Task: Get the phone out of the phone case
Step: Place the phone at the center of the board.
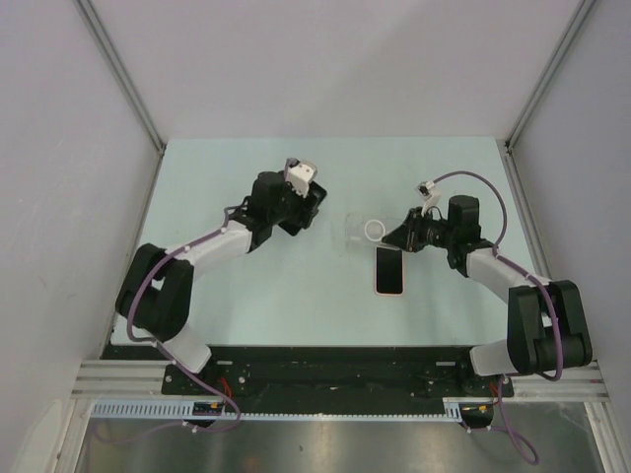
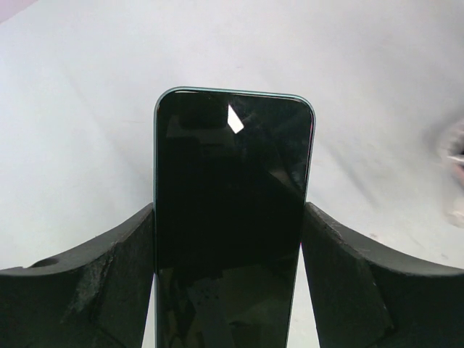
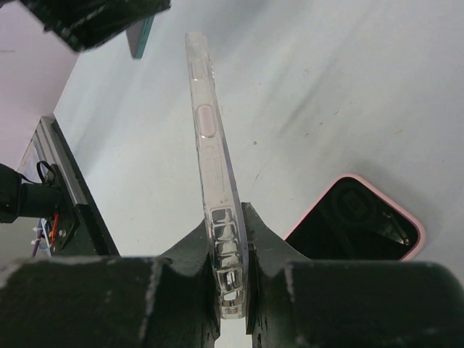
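Observation:
A phone [image 2: 232, 188] with a dark screen and a teal rim stands between the fingers [image 2: 109, 268] of my left gripper [image 2: 233, 225], which is shut across its width. It is bare, with no case on it. The clear phone case [image 3: 210, 138] is seen edge-on in the right wrist view, and my right gripper [image 3: 235, 225] is shut on its lower end. From above, the case [image 1: 361, 229] with its white ring hangs at mid-table in front of the right gripper [image 1: 394, 236]. The left gripper [image 1: 314, 205] sits a little to its left, apart from it.
A second phone in a pink case [image 1: 390, 271] lies screen-up on the pale green table [image 1: 246, 286], just below the right gripper; it also shows in the right wrist view [image 3: 355, 221]. Grey walls enclose the table on three sides.

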You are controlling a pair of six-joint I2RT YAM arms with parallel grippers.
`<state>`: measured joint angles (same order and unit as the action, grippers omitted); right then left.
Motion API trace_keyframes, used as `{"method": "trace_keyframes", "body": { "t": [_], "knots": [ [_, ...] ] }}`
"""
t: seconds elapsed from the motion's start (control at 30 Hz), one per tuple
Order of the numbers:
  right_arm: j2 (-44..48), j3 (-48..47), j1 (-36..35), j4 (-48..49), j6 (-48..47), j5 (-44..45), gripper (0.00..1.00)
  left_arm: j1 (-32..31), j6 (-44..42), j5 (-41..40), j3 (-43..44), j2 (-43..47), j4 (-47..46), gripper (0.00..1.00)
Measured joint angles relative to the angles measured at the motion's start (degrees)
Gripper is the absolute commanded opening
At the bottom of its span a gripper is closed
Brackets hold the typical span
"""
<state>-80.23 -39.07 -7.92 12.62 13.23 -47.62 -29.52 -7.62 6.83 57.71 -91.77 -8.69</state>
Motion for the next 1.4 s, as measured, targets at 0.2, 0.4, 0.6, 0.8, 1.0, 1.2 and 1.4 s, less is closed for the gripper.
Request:
{"method": "trace_keyframes", "body": {
  "t": [0.2, 0.4, 0.6, 0.8, 1.0, 1.2, 1.4],
  "knots": [
    [0.37, 0.0, 0.66, 0.22, 0.0, 0.28, 0.0, 7.8, 3.93, -1.05, 7.82, -8.09, 3.08, 0.16],
    [0.37, 0.0, 1.03, 1.03, -0.02, 0.31, 0.0, 13.75, 8.39, -0.85, 16.37, -15.8, 5.73, 0.15],
    [0.76, 0.0, 1.88, 1.51, 0.02, 0.24, 0.0, 16.76, 12.55, -0.68, 22.34, -22.4, 6.56, 0.15],
    [1.27, 0.02, 2.58, 2.49, 0.04, 0.17, 0.0, 17.51, 16.13, -0.98, 26.58, -28.06, 9.7, 0.15],
    [1.75, 0.04, 2.84, 2.71, 0.11, -0.07, 0.0, 17.79, 18.69, -3.28, 33.77, -32.3, 15.91, 0.13],
    [2.69, 0.09, 3.23, 2.86, 0.24, -0.61, 0.0, 17.84, 20.31, -7.91, 39.69, -34.64, 21.42, 0.14],
    [3.23, 0.26, 3.67, 3.17, 0.5, -0.85, 0.0, 18.23, 21.16, -9.7, 45.07, -38.27, 26.23, 0.23]
  ]
}}
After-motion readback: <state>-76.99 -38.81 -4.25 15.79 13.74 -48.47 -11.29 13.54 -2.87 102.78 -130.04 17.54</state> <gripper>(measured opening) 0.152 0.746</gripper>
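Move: At the far left of the board, the bare patch that the left hand's phone is carried to lies about 17 cm ahead of that hand, 13 cm to its left and some 13 cm below. The clear case in the right gripper is roughly level in height, 20 cm right and 8 cm back; the pink-edged phone lies 25 cm right, 13 cm back and 13 cm below. From the right hand, the patch is about 29 cm ahead, 40 cm left and 12 cm below. Carrying the bare phone away from the clear case, the left hand sweeps about 17 cm forward and 13 cm left, easing as it sinks some 9 cm towards the far-left patch. Its wrist turns about 40 degrees counter-clockwise and tips down; the fingers keep their grip. The right hand, still pinching the case, rises about 2.5 cm and backs 2 cm right. ##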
